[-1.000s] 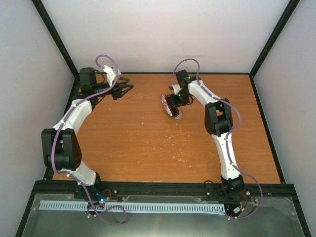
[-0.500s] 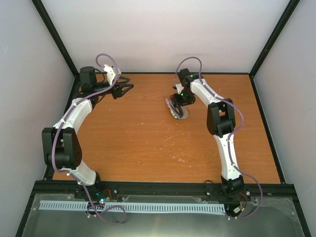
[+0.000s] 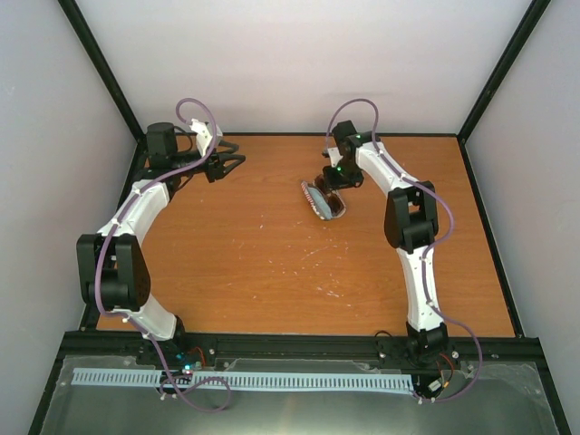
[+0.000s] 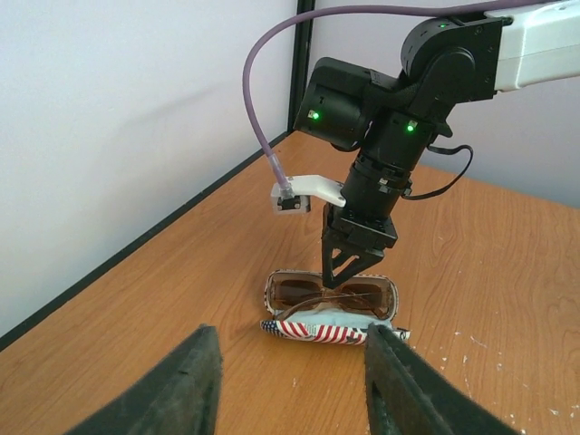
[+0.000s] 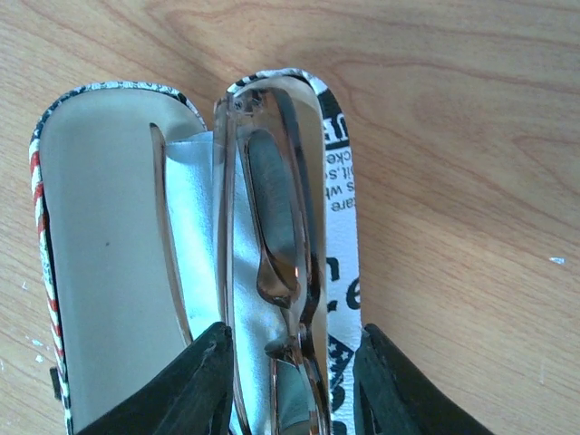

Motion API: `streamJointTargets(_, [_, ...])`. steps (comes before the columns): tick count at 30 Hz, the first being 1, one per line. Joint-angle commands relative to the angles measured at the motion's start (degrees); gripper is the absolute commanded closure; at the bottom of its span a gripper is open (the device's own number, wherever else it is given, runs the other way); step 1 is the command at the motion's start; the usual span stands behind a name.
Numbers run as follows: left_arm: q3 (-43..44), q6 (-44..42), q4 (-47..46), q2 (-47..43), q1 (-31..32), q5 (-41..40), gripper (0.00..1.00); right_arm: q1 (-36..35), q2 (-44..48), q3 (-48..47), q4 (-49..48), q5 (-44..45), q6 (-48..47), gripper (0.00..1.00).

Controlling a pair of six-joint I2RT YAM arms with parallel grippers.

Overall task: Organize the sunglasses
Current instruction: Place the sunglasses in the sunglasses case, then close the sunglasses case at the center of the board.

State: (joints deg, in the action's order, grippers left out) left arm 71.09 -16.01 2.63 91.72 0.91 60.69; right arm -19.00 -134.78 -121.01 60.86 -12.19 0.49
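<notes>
The sunglasses [image 5: 281, 245] with a reddish-brown frame stand folded inside the open striped case [image 5: 337, 227], on a light blue cloth [image 5: 195, 227]. In the left wrist view the sunglasses [image 4: 331, 296] lie in the case [image 4: 317, 330], with my right gripper [image 4: 343, 272] directly above them. My right gripper [image 5: 292, 385] is open, and its fingers straddle the frame and the case wall. In the top view it [image 3: 333, 178] hangs over the case [image 3: 323, 200] at the back middle. My left gripper [image 4: 290, 390] is open and empty, well away at the back left [image 3: 233, 165].
The orange table [image 3: 272, 263] is ringed by a black frame and white walls. The back wall runs close behind the case. A black rail [image 3: 299, 344] crosses the near edge by the arm bases.
My right gripper has moved a little back and to the right. The case with the sunglasses has shifted slightly right with it. The left arm has not moved.
</notes>
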Motion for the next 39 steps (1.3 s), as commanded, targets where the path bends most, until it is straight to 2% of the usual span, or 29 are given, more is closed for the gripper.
streamJointTargets(1, [2.5, -1.1, 0.4, 0.0, -0.1, 1.2, 0.59, 0.6, 4.6, 1.7, -2.4, 1.0, 1.4, 0.65])
streamJointTargets(3, [2.0, -1.8, 0.5, 0.4, 0.2, 1.2, 0.72, 1.7, 6.4, 3.7, -4.2, 1.2, 2.7, 0.69])
streamJointTargets(6, [1.5, -5.8, 3.9, 2.5, 2.1, 1.0, 0.95, 3.9, 9.7, 8.1, -8.5, 2.0, 5.7, 0.94])
streamJointTargets(7, [1.5, -9.2, 5.7, 3.3, 3.4, 0.6, 0.98, 4.7, 10.6, 9.6, -9.5, 2.1, 6.5, 0.97])
streamJointTargets(9, [0.8, -13.8, 10.3, 4.5, 6.3, -1.1, 0.99, 5.7, 12.7, 13.4, -12.2, 2.3, 7.1, 0.97])
streamJointTargets(13, [0.1, -15.3, 12.5, 7.4, 10.3, -2.9, 0.99, 8.1, 14.6, 17.8, -15.7, 1.8, 8.3, 0.97])
streamJointTargets(23, [12.3, -14.6, 24.3, 23.7, 20.9, -21.2, 0.99, 8.5, 9.6, 17.3, -17.0, -2.1, 5.3, 0.97])
streamJointTargets(29, [18.8, -12.5, 28.0, 31.3, 24.3, -25.0, 0.99, 8.4, 7.9, 20.2, -18.2, -1.9, 4.0, 0.97])
streamJointTargets(39, [27.0, -9.7, 28.9, 38.6, 27.3, -26.3, 0.99, 7.7, 6.1, 21.1, -17.5, -4.2, 3.4, 0.97])
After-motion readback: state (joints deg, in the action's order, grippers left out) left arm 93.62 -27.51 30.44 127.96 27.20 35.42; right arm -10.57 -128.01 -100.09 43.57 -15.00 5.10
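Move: The open sunglasses case lies about 22 cm to the right of the left hand, 5 cm farther out and some 26 cm below; its striped lid half is nearer, 19 cm to the right and 5 cm ahead, while the sunglasses in the other half are 24 cm to the right and 6 cm ahead. From the right hand the case's middle is about 3 cm left, 2 cm back and 4 cm below, the sunglasses 1 cm left, 1 cm back and 3 cm below, and the lid 6 cm left and 2 cm back. The right hand, its fingers already spread around the sunglasses inside the case, shuts them while rising clear about 4 cm and swinging some 8 cm right, turning a little clockwise, then eases back slightly left and sinks 7 cm to a low place beside the case's right wall. Meanwhile the left hand shuts its empty fingers, tips them steeply downward and swoops down and to the right towards the case, ending low just short of the striped lid, with no contact to be seen for either hand. ##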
